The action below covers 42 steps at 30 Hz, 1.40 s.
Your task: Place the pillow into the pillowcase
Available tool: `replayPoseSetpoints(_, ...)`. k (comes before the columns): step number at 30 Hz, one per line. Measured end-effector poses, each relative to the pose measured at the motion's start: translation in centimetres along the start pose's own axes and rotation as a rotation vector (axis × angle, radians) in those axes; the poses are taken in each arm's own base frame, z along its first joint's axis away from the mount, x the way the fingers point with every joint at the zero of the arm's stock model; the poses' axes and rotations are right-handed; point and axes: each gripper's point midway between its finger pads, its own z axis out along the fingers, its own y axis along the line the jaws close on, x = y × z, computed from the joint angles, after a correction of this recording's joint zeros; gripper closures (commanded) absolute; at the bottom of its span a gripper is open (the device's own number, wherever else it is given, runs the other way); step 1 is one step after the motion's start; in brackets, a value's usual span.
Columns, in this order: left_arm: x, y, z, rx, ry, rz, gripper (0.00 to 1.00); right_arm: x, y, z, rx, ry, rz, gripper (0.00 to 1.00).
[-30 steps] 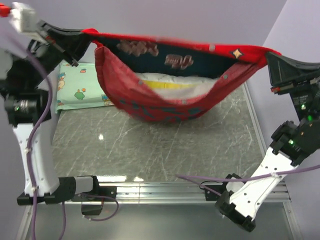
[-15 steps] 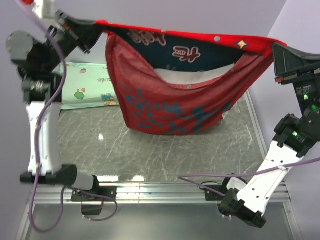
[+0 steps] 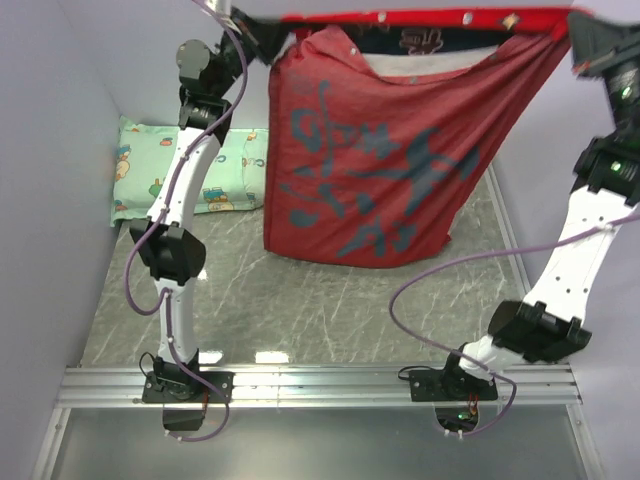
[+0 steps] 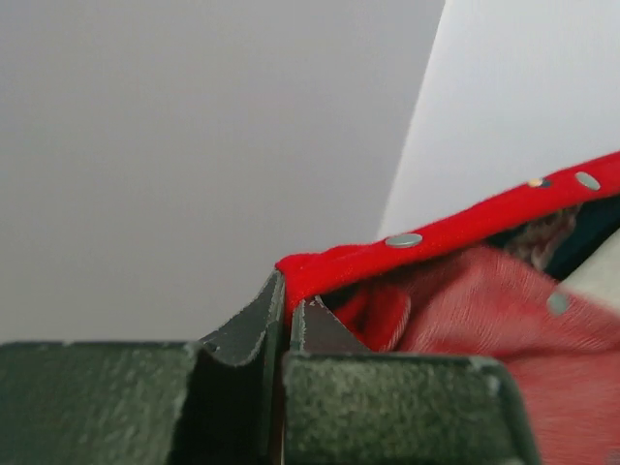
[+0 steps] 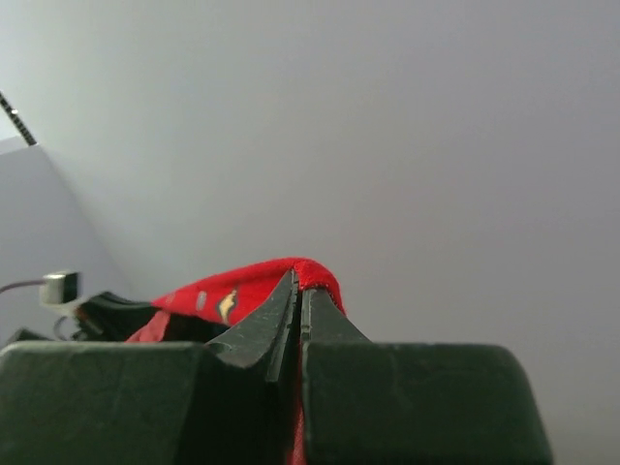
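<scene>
The red pillowcase hangs stretched high over the table, its dull red side with grey blotches facing me and its bottom just above or on the tabletop. My left gripper is shut on the hem's left corner, and my right gripper is shut on the right corner. Inside the open mouth shows a strip of the white pillow; the rest is hidden in the case. In the left wrist view the gripper pinches the red hem, with pillow at the edge. In the right wrist view the gripper clamps the hem.
A mint-green pillow with cartoon prints lies at the back left of the marbled table, partly behind the left arm. Pale walls close in on the left, back and right. An aluminium rail with both arm bases runs along the near edge.
Both arms have moved the pillowcase's mouth farther back, and the left arm has swung to the right. The case went from a sagging pouch to a long hanging sack with the pillow deeper inside.
</scene>
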Motion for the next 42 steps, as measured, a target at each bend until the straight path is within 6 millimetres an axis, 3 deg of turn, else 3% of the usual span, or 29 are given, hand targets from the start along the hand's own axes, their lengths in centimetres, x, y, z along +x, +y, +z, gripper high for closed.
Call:
replayPoseSetpoints(3, -7.3, -2.8, 0.9, 0.044, -0.249, 0.157, 1.0, -3.7, 1.8, 2.1, -0.053, -0.054, -0.059, 1.0)
replayPoseSetpoints(6, -12.2, -6.3, 0.0, 0.107, -0.405, 0.278, 1.0, -8.4, 5.8, 2.3, -0.128, -0.171, -0.158, 1.0)
replayPoseSetpoints(9, -15.4, -9.2, -1.2, 0.16, -0.511, 0.357, 1.0, -11.4, 10.1, 0.0, -0.176, -0.267, -0.248, 1.0)
replayPoseSetpoints(12, -16.6, -10.4, -2.7, 0.201, -0.518, 0.384, 0.99, -11.4, 14.2, -3.7, -0.192, -0.296, -0.3, 1.0)
replayPoseSetpoints(13, -16.0, -10.0, -3.3, 0.201, -0.476, 0.378, 0.99, -10.5, 14.5, -4.6, -0.188, -0.281, -0.298, 1.0)
replayPoseSetpoints(14, -14.7, -9.3, -4.0, 0.204, -0.415, 0.38, 1.0, -9.2, 16.1, -6.3, -0.203, -0.26, -0.306, 1.0)
replayPoseSetpoints(15, -13.2, -8.8, -5.0, 0.205, -0.343, 0.379, 0.99, -7.1, 16.1, -7.5, -0.202, -0.213, -0.303, 1.0)
replayPoseSetpoints(16, -11.1, -7.9, -6.4, 0.197, -0.254, 0.377, 0.99, -5.0, 17.0, -9.2, -0.218, -0.174, -0.324, 1.0)
replayPoseSetpoints(17, -7.8, -6.5, -8.2, 0.181, -0.141, 0.375, 1.0, -2.1, 17.0, -11.0, -0.216, -0.106, -0.318, 1.0)
replayPoseSetpoints(19, -1.1, -4.5, -12.5, 0.16, 0.073, 0.359, 1.0, 4.2, 15.9, -14.4, -0.213, 0.047, -0.345, 1.0)
replayPoseSetpoints(23, 11.7, -0.1, -21.9, 0.13, 0.468, 0.26, 1.0, 17.6, 9.5, -21.7, -0.158, 0.413, -0.387, 1.0)
replayPoseSetpoints(25, 15.6, 1.4, -26.0, 0.116, 0.614, 0.18, 1.0, 23.7, 7.9, -26.1, -0.207, 0.602, -0.368, 1.0)
replayPoseSetpoints(27, 18.0, 2.0, -29.5, 0.116, 0.713, 0.112, 1.0, 27.5, 8.2, -29.8, -0.3, 0.707, -0.36, 1.0)
replayPoseSetpoints(29, 18.6, 2.3, -31.3, 0.119, 0.764, 0.079, 1.0, 29.6, 9.4, -32.4, -0.422, 0.73, -0.39, 1.0)
replayPoseSetpoints(33, 18.6, 2.8, -33.0, 0.152, 0.82, 0.107, 0.99, 31.3, 12.2, -35.5, -0.647, 0.65, -0.546, 1.0)
replayPoseSetpoints(34, 18.7, 2.8, -33.2, 0.161, 0.83, 0.121, 0.99, 31.7, 12.7, -36.1, -0.684, 0.627, -0.581, 0.93)
replayPoseSetpoints(35, 18.8, 2.8, -33.5, 0.17, 0.841, 0.141, 0.99, 32.0, 12.9, -36.6, -0.707, 0.612, -0.602, 0.74)
replayPoseSetpoints(38, 19.3, 4.1, -35.3, 0.19, 0.907, 0.28, 0.99, 32.6, 12.8, -37.1, -0.725, 0.6, -0.621, 0.4)
replayPoseSetpoints(41, 20.0, 5.2, -39.0, 0.213, 1.016, 0.426, 1.0, 32.2, 12.4, -36.3, -0.715, 0.592, -0.624, 0.22)
replayPoseSetpoints(42, 20.4, 5.0, -40.8, 0.227, 1.063, 0.463, 1.0, 32.0, 12.2, -36.0, -0.708, 0.591, -0.63, 0.21)
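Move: The left hand already pinches one corner of the pillowcase mouth high up. The pillowcase's hanging body, pillow inside, is centred about 18 cm right, 10 cm back and 27 cm below; the green pillow lies about 24 cm left, level forward, 50 cm down. The right hand pinches the opposite mouth corner, with that body about 23 cm left, 3 cm ahead and 32 cm below. The bare table centre is some 17 cm left, 2 cm back and 60 cm down. Both hands keep pinching the mouth corners as they whip the pillowcase up some 12–15 cm and back, then sweep it down about 50 cm towards the table, drifting left. The left rolls its left side up and keeps its corner; the right rolls the opposite way and near the bottom opens wide, letting its corner go. ##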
